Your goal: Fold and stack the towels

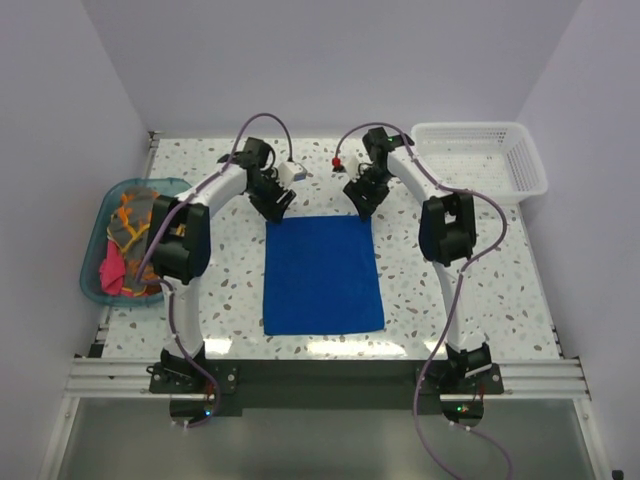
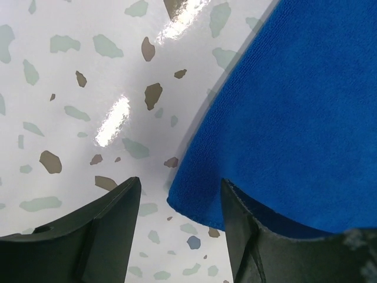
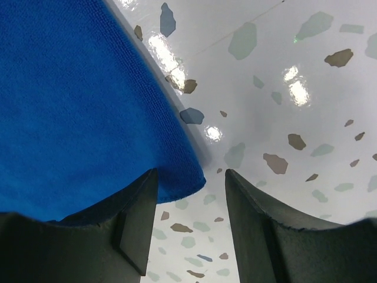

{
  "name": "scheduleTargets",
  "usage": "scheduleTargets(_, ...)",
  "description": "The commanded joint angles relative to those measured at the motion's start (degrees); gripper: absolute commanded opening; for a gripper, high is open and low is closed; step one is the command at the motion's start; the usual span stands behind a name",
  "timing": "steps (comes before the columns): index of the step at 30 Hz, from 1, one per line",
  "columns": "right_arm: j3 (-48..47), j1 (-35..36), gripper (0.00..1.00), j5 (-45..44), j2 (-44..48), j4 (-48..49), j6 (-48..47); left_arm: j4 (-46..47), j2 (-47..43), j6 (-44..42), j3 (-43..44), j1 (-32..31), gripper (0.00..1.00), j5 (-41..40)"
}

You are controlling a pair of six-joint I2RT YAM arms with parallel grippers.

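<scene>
A royal blue towel lies flat in the middle of the speckled table. My left gripper stands at its far left corner, jaws open. In the left wrist view that corner of the blue towel sits between the two dark fingers, untouched by the left one. My right gripper stands at the far right corner, open too. The right wrist view shows the blue towel corner lying in the gap of my right gripper. More towels, orange, pink and patterned, are heaped in the tub.
A translucent teal tub stands at the table's left edge. A white mesh basket sits at the far right corner. A small white and red part at the back is my right gripper's own wrist camera and cable plug.
</scene>
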State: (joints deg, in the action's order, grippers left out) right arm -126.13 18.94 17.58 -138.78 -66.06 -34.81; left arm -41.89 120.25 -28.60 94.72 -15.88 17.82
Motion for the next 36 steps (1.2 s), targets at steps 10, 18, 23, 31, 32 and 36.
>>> scheduleTargets(10, -1.0, 1.0, 0.36, 1.8, -2.5, -0.2, -1.7, -1.4, 1.9, -2.3, 2.7, 0.2, 0.61, 3.2)
scheduleTargets(18, -0.5, 0.9, 0.07, 2.5, -3.2, -0.5, -1.8, -2.3, 2.0, -2.8, 2.2, 0.2, 0.61, 2.7)
scheduleTargets(23, 0.4, 1.1, 0.06, 2.7, -3.0, -0.1, -1.7, -2.3, 3.0, -2.3, 1.6, 0.2, 0.58, 0.1)
scheduleTargets(31, 0.6, 1.1, 0.04, 0.8, -3.6, -0.7, -1.8, -1.5, 4.6, -2.5, 1.3, 0.2, 0.46, -2.0)
scheduleTargets(32, 0.6, 1.1, 0.03, 0.7, -3.7, -0.7, -1.7, -1.7, 4.9, -2.6, 1.3, 0.2, 0.44, -1.9)
scheduleTargets(36, 1.8, 1.1, 0.01, 1.1, -3.5, 0.1, -1.5, -2.1, 5.4, -2.9, 0.1, 0.3, 0.39, -2.7)
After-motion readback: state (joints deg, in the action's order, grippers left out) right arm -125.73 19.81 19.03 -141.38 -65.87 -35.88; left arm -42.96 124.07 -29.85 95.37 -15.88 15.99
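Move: The blue towel lies flat, its far left corner almost straight under the left hand's open fingers, about 3 cm down. Its far right corner is some 2 cm below the right hand, about 1 cm nearer the base and 1 cm to its left. From the left hand, the towel's middle lies about 14 cm back and 12 cm right, and the blue basket's middle about 31 cm left and 5 cm back. The towel's far right corner is pinched first: the right hand sinks about 2 cm onto it, easing slightly back and left, and shuts its fingers on the cloth, then holds there. The left hand comes down about 3 cm over the far left corner in two short steps, its fingers narrowing around the corner but still partly open, one off the edge and one touching the cloth. ##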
